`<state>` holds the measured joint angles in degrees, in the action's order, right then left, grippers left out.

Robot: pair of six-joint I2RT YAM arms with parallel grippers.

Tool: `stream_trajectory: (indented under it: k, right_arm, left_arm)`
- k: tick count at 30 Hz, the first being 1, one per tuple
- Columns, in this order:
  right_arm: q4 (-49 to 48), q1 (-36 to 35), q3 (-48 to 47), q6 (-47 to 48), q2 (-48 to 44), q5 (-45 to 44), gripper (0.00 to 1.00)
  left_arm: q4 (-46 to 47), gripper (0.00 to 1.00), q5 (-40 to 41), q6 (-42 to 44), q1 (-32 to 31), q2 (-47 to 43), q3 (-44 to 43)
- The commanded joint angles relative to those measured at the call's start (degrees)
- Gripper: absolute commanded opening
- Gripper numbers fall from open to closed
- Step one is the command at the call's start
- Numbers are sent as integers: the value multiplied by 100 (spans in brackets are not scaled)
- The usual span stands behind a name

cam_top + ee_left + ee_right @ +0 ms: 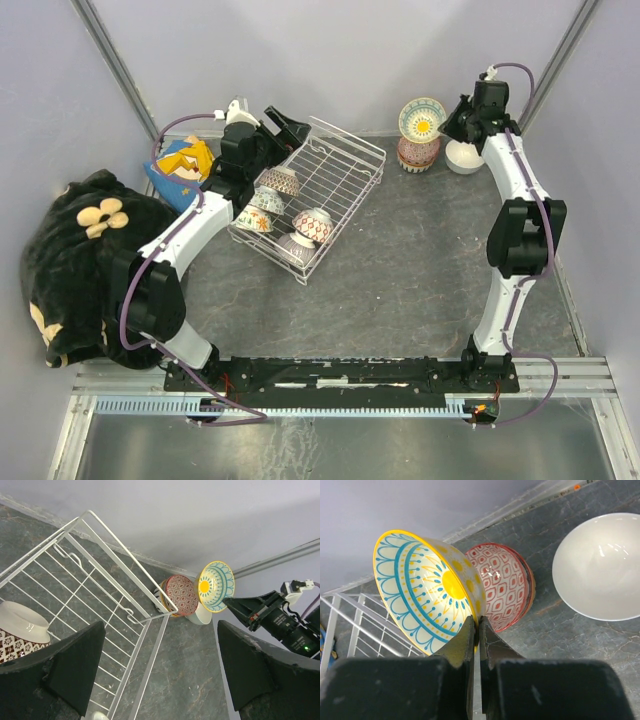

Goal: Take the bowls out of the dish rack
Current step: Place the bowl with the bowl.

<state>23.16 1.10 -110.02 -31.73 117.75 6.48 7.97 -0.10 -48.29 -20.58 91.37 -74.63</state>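
The white wire dish rack (345, 170) stands at an angle at the back left, and several patterned bowls (313, 225) lie in its near end. My left gripper (272, 135) hovers open over the rack's far left side. In the left wrist view, that gripper (160, 627) holds nothing, and one brown-patterned bowl (22, 630) sits below its left finger. My right gripper (478, 625) is shut on the rim of a yellow and blue bowl (420, 587). It holds the bowl tilted above a red-patterned bowl (502, 587) at the back right.
A plain white bowl (463, 156) sits beside the red-patterned stack (418, 153) near the right wall. A black plush toy (85, 260) and a blue and yellow object (185, 165) lie left of the rack. Grey walls close in the back and sides.
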Motion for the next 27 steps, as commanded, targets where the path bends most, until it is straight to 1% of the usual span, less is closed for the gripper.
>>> stream_trajectory:
  k: [1, 27]
  right_arm:
    - [96, 8, -562, -97, 204, 149, 1]
    - [662, 7, -1256, -198, 1141, -14, 1]
  left_arm:
    - [56, 99, -4, 262, 27, 62, -276]
    - [12, 99, -33, 264, 28, 168, -356]
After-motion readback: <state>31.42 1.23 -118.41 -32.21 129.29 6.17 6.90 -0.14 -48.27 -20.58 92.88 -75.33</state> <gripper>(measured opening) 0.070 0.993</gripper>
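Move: Just ahead and below the right hand, which still grips the yellow-rimmed bowl, the stack of patterned bowls with the red one on top waits about 4 cm forward, 5 cm to the left and 15 cm down. The white bowl stands some 13 cm to the right of the stack, and the dish rack's middle lies roughly 30 cm left of the stack and 14 cm nearer the base. From the idle left hand the stack is about 14 cm ahead, 34 cm right and 23 cm lower. Sinking almost straight down by about 8 cm, quickly at first and then more gently, the right hand brings the yellow-rimmed bowl towards the red bowl topping the stack. Its fingers stay shut on the bowl's right-hand rim while the wrist tips them some 10 degrees further down. ##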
